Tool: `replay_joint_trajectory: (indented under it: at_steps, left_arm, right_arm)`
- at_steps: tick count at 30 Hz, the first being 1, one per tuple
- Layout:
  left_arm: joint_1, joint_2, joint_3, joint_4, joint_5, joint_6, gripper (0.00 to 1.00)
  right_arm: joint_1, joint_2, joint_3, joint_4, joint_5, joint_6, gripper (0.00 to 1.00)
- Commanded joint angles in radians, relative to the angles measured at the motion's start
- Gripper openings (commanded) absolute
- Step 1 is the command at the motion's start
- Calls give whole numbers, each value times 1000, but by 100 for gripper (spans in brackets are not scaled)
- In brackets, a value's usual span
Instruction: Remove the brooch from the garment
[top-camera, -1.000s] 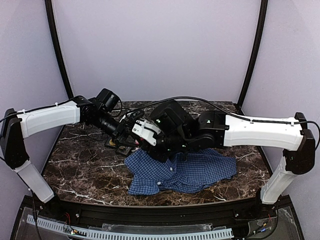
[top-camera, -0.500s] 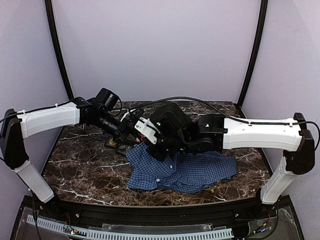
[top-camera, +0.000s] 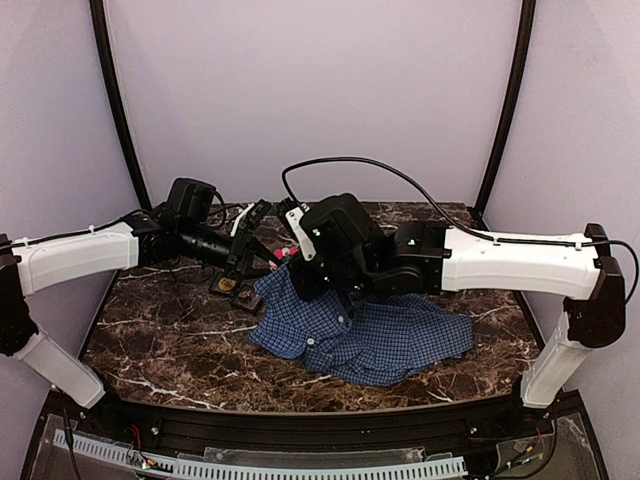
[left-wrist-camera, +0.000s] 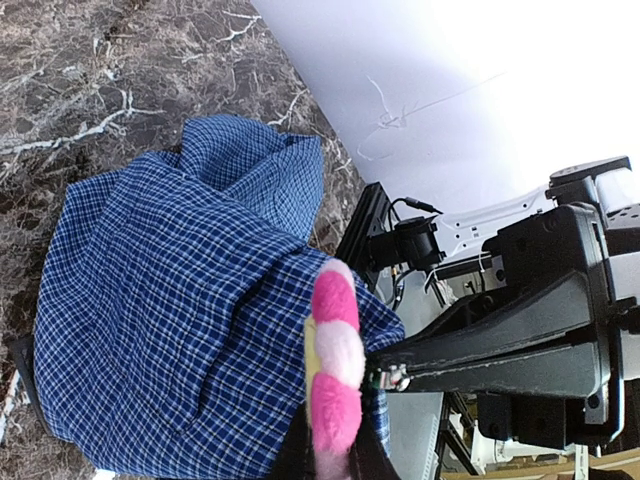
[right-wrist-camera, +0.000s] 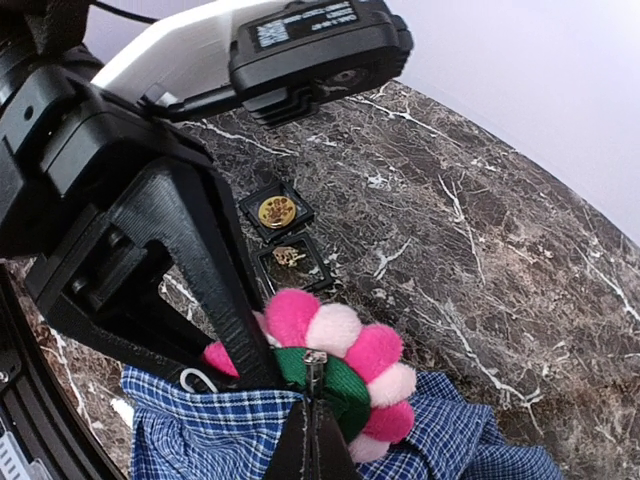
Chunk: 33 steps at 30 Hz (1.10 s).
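Observation:
The brooch (left-wrist-camera: 335, 365) is a ring of pink and pale pink pom-poms with a green back (right-wrist-camera: 350, 365). It sits at the raised edge of the blue checked shirt (top-camera: 350, 325). My left gripper (left-wrist-camera: 335, 458) is shut on the brooch's lower end. My right gripper (right-wrist-camera: 315, 405) is shut on the brooch's metal clasp where it meets the cloth. In the top view both grippers, left (top-camera: 256, 232) and right (top-camera: 293, 235), meet at the brooch (top-camera: 283, 253) above the table's back left. The shirt (left-wrist-camera: 170, 300) hangs from there onto the marble.
Two small open black boxes with gold brooches lie on the marble table (top-camera: 150, 330) below the grippers, one (right-wrist-camera: 277, 211) behind the other (right-wrist-camera: 291, 258). The right arm's black cable (top-camera: 400, 182) loops above. Dark frame posts stand at both sides.
The left arm has drawn back to the left and both grippers have risen. The shirt's collar edge has lifted with them and the rest of the cloth has stayed about where it was.

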Motion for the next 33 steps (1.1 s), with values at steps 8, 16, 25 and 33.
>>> replay_joint_trajectory:
  at_steps: [8,16,25,33]
  left_arm:
    - [10,-87,-52,281,37,-115,41]
    - [10,-85,-59,295,37,-114,58]
    - [10,-99,-20,10,-151,38,66]
    - [7,-89,-2,-26,-142,76,81]
  right_arm:
    - [-59,-53,-94,107,-112,122,0]
    - [-66,-64,-97,116,-104,133,0]
    - [-70,-78,-108,128,-98,144,0]
    - [-79,-82,-115,144,-115,149,0]
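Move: The pink flower brooch, edge already pinched in the left fingers, has its middle about 3 cm to the left hand's right, level fore and aft and 1 cm lower. From the right hand, shut at its green back, it is some 2 cm ahead and 1 cm left, about level. The gold-disc tray lies roughly 12 cm left of the left hand, 6 cm ahead and 18 cm below; the garment's spread part is about 15 cm right of the left hand, 4 cm back, 16 cm down. The flower brooch's petal edge comes free as the left fingers open nearly wide; that hand rises about 5 cm, tilting some 10 degrees, then sinks almost all the way back, ending a little forward and left with the jaws still spread beside the brooch. The right hand stays shut at the flower's back, easing about a centimetre forward and right while it tilts slightly. ##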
